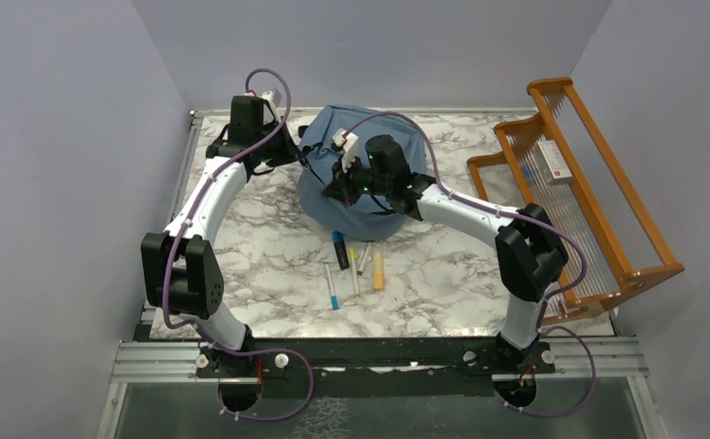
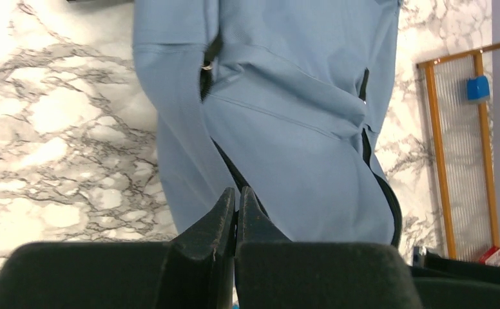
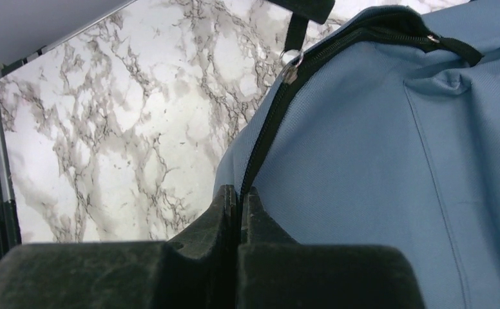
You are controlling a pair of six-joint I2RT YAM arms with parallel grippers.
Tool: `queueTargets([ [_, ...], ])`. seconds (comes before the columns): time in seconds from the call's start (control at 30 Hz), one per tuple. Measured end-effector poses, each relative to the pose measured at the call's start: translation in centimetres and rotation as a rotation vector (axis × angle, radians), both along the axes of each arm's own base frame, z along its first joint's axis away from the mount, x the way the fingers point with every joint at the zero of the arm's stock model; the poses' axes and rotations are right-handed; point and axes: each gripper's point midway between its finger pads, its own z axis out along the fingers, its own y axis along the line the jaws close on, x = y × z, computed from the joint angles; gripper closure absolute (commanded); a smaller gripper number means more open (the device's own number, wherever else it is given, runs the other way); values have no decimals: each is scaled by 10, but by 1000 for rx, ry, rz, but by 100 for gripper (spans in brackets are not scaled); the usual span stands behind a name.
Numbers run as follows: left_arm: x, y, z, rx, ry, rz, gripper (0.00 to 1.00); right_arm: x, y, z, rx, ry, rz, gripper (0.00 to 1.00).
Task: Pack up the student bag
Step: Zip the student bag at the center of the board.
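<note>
The student bag [image 1: 370,137], dusty blue with black zipper lines, lies at the back middle of the marble table. My left gripper [image 1: 302,154] is at the bag's left edge. In the left wrist view its jaws [image 2: 236,191] are shut, and a black strap line of the bag [image 2: 286,116] runs in between the tips. My right gripper [image 1: 340,192] rests on the bag's front. In the right wrist view it [image 3: 239,190] is shut on the black zipper line of the bag [image 3: 376,161], below the metal zipper pull [image 3: 290,64].
Several pens and markers [image 1: 356,261] lie on the table just in front of the bag. An orange wooden rack [image 1: 589,183] stands at the right with a white and red box [image 1: 554,161] on it. Grey walls close in the sides and back.
</note>
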Motion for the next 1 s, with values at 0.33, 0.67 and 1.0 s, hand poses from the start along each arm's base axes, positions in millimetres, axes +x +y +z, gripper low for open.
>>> queueTargets([
  [0.33, 37, 27, -14, 1, 34, 69, 100, -16, -13, 6, -73, -46, 86, 99],
  [0.67, 75, 23, -24, -25, 62, 46, 100, -24, -24, 12, -116, -117, 171, 99],
  [1.0, 109, 12, -52, -63, 97, -2, 100, -28, -30, 12, -128, -132, 219, 100],
])
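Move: My left hand already grips the pull of the near zip slider. The far slider, where the zip ends, sits about 5 cm ahead, 3 cm right and 4 cm lower, and the bag's black carry loop about 12 cm ahead, 1 cm right, down on the table. From my right hand, which pinches the zip's closed part, that far slider is some 11 cm ahead and 3 cm left; the black marker lies 15 cm back, 3 cm right, well below. I draw the pull along the zip with my left hand towards the far slider, forward about 11 cm, edging left at first, then easing back right while sinking some 5 cm, fingers kept shut. My right hand keeps its pinch on the zip and tugs back and right about 3 cm each as counter-hold, its wrist turning roughly 15 degrees, chiefly counter-clockwise. ##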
